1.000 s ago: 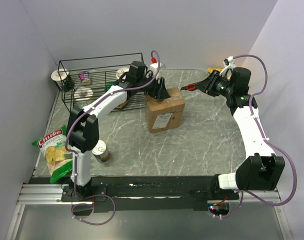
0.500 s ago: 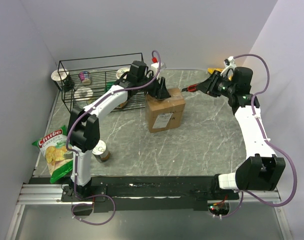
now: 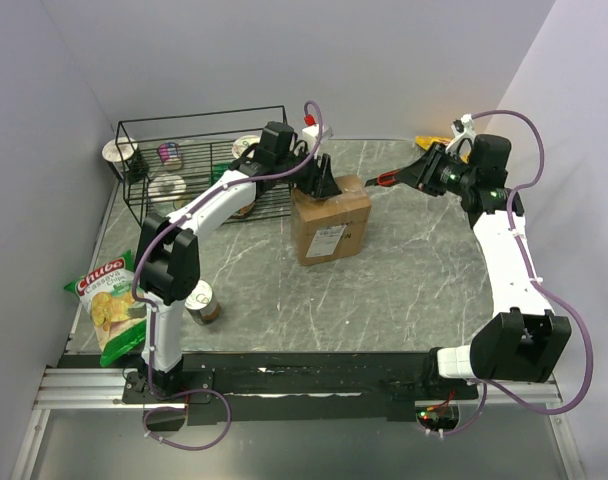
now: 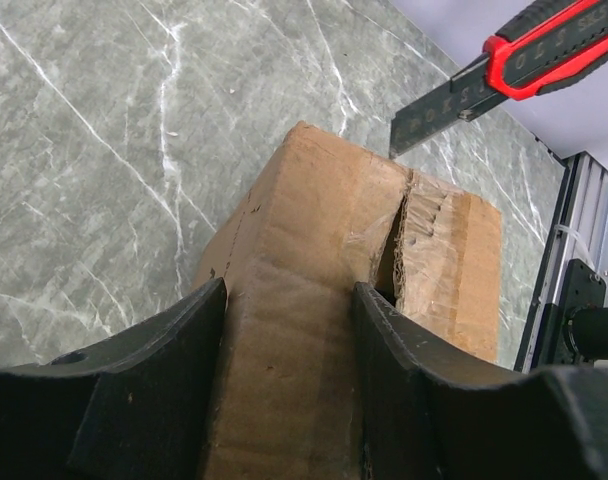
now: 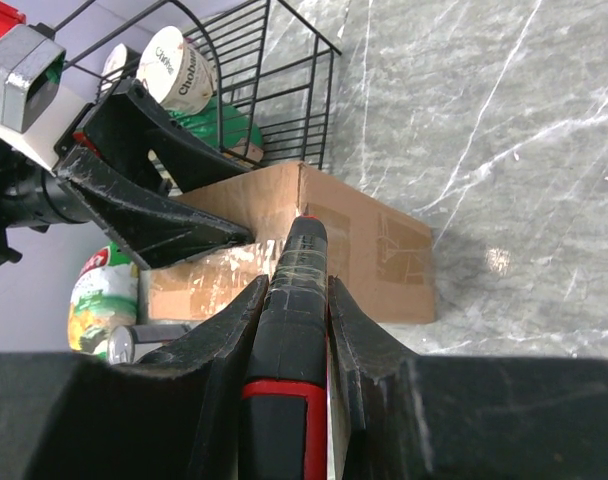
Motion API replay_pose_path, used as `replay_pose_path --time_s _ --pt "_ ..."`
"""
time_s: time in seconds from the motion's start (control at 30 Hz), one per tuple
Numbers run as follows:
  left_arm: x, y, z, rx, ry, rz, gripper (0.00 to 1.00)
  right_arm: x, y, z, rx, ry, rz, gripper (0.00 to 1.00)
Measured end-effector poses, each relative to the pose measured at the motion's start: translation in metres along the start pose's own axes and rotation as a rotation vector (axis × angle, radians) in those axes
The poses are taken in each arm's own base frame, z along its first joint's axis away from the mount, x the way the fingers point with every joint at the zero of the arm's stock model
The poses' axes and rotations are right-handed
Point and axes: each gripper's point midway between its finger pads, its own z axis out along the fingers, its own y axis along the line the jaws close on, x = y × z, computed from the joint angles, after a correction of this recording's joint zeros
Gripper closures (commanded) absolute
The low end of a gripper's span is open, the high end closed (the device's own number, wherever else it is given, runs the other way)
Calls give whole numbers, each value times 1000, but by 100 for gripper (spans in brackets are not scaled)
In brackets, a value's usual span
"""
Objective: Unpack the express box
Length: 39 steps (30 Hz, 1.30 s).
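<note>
The express box [image 3: 329,225], a brown cardboard carton with a white label, stands mid-table. My left gripper [image 3: 324,186] is shut on the box's far end, with cardboard [image 4: 314,300] filling the space between its fingers [image 4: 154,370]. The top seam [image 4: 399,235] beside it is torn open. My right gripper [image 3: 421,172] is shut on a red-and-black utility knife [image 3: 387,179]. The knife's blade [image 4: 434,115] hovers just past the box's far top corner, not touching it. In the right wrist view the knife [image 5: 297,300] points at the box [image 5: 369,250].
A black wire basket [image 3: 184,150] holding several cups stands at the back left, close behind the left arm. A cup [image 3: 118,152] sits outside its left side. A green chips bag [image 3: 106,300] and a small can [image 3: 199,300] lie near the left arm's base. A yellow item [image 3: 430,141] lies at the back right.
My right gripper has drawn back slightly to the right with the knife, moving the blade a little away from the box. The left gripper and box stay put.
</note>
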Motion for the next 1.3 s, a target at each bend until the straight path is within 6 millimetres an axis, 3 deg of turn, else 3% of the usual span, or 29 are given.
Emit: replay_pose_path --time_s 0.6,1.3 --pt "0 3 0 -28 5 4 44 1 -1 -11 -26 78 32 100" --pt "-4 3 4 -51 -7 28 44 7 -2 -52 -22 167 35 100"
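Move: The express box, its tape already slit, stands in the left fingers' grip; its middle is about 8 cm below the left hand and 2 cm to its right, level with it fore and aft. From the right hand, which holds the red cutter, the box's middle lies roughly 3 cm ahead, 16 cm to the left and 15 cm lower. From the left hand, the wire rack's middle is some 29 cm left, 18 cm ahead and 13 cm lower; the tin can is 29 cm left, 19 cm back and 15 cm lower. The box stays pinched in the left fingers, that hand holding almost still, while the right hand, still gripping the cutter, draws it away from the box: back and to the right by about 5 cm in all, slowly at first and then faster. Meanwhile the right wrist tips down and swings counter-clockwise, some 10 degrees altogether. ##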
